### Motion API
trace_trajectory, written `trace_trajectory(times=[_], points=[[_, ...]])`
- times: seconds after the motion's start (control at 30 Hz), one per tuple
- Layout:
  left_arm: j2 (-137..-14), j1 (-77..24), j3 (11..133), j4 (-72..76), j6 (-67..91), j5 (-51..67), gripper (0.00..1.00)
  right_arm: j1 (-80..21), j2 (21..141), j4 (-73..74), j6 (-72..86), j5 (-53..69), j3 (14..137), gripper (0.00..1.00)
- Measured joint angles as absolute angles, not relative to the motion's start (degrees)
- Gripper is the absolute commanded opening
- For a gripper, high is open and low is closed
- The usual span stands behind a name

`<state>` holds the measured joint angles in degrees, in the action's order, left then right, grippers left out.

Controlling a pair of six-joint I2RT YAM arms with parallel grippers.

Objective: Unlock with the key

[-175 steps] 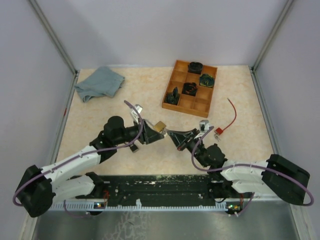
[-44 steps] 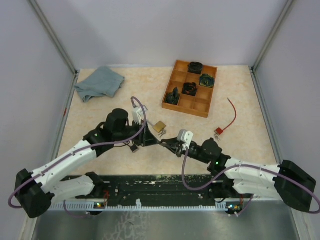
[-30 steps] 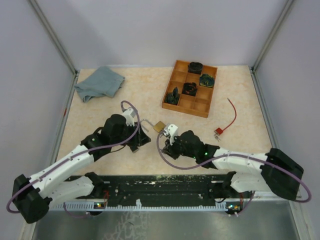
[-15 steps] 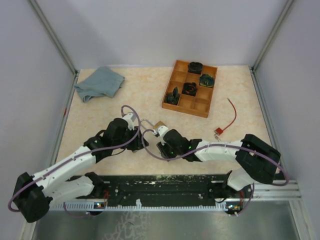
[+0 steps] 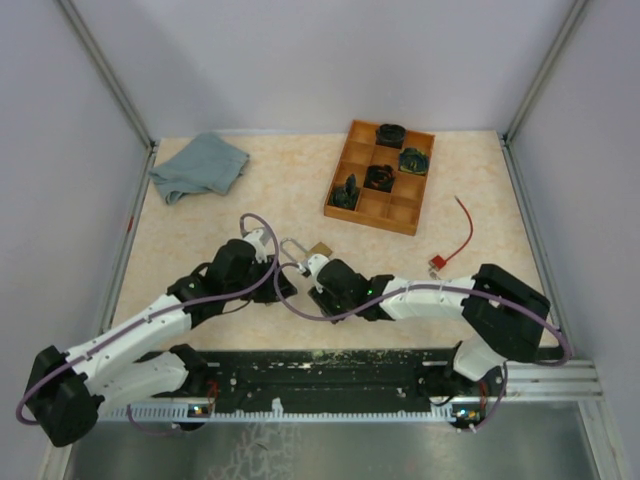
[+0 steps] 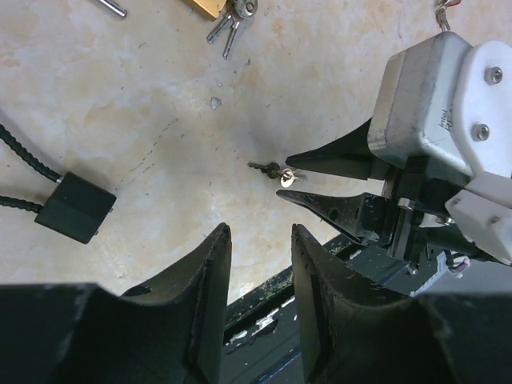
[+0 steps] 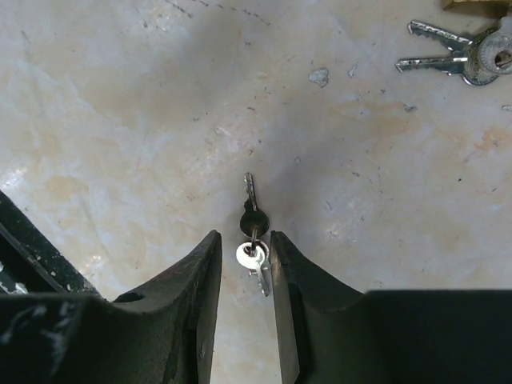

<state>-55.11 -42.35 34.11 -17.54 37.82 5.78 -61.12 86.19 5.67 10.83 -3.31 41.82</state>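
A brass padlock [image 5: 319, 250] lies on the table with two keys [image 7: 452, 50] on a ring beside it. A second small pair, one dark key [image 7: 252, 210] and one silver key [image 7: 256, 262], lies flat on the table a little nearer. My right gripper [image 7: 244, 240] is open and low over this pair, its fingers on either side of the silver key with a gap on each side. My left gripper [image 6: 260, 240] is open and empty, pointing at the same keys [image 6: 276, 172] from the other side. In the top view the two grippers [image 5: 300, 288] meet just below the padlock.
A black block [image 6: 74, 206] on a cable lies left of the keys. At the back stand a wooden tray [image 5: 405, 222] of dark parts and a folded grey cloth [image 5: 198, 166]. A red wire [image 5: 462, 235] lies to the right.
My right gripper has turned and come down low over the table, just below the padlock, close to the left gripper. The left gripper has also come down, drawn back and turned. The padlock has stayed in place.
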Motion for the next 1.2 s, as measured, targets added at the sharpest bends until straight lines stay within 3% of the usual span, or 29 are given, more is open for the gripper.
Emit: trace_trajectory(times=[0.17,0.37,0.57,0.77,1.2], points=[[-55.11,-42.35,33.47,-17.54,38.87,5.78,0.41,-61.36,88.84,6.26,10.24,-4.43,42.57,0.24],[-54.76,-42.24,32.38,-17.52,40.32,5.21,0.41,-61.43,90.17,6.63,9.32,-5.78,44.03,0.0],[-54.13,-41.23,30.57,-15.46,42.11,6.57,0.41,-61.45,87.42,5.43,8.99,-5.96,42.22,0.0],[-54.85,-40.71,27.73,-9.39,44.95,11.79,0.41,-61.45,74.35,-3.14,9.04,-4.86,33.89,0.0],[-49.43,-40.64,23.79,5.15,45.06,19.07,0.42,-61.45,60.23,-15.92,9.23,-4.4,26.85,0.0]])
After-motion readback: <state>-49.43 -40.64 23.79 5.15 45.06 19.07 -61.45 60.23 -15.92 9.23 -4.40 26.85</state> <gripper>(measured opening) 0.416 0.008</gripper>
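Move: Right below the right fingertips, about 1 cm ahead and 2 cm down, lies the small key pair on the table. From the right hand the bunch of keys is roughly 7 cm ahead and 2 cm right, the brass padlock 11 cm ahead and 1 cm right, and the black cable lock 10 cm left and 1 cm ahead. From the left hand the small key pair lies some 5 cm right, 2 cm ahead and 10 cm below. Dipping about 1 cm onto the small keys, the right hand pinches them between its fingertips, then lifts them some 12 cm nearly straight up, its fingers swinging about 30 degrees towards level and to the left. The empty left hand, fingers still half open, first sinks slightly, then goes some 3.5 cm right and 5 cm up towards the raised keys, rolling about 20 degrees left side down. ##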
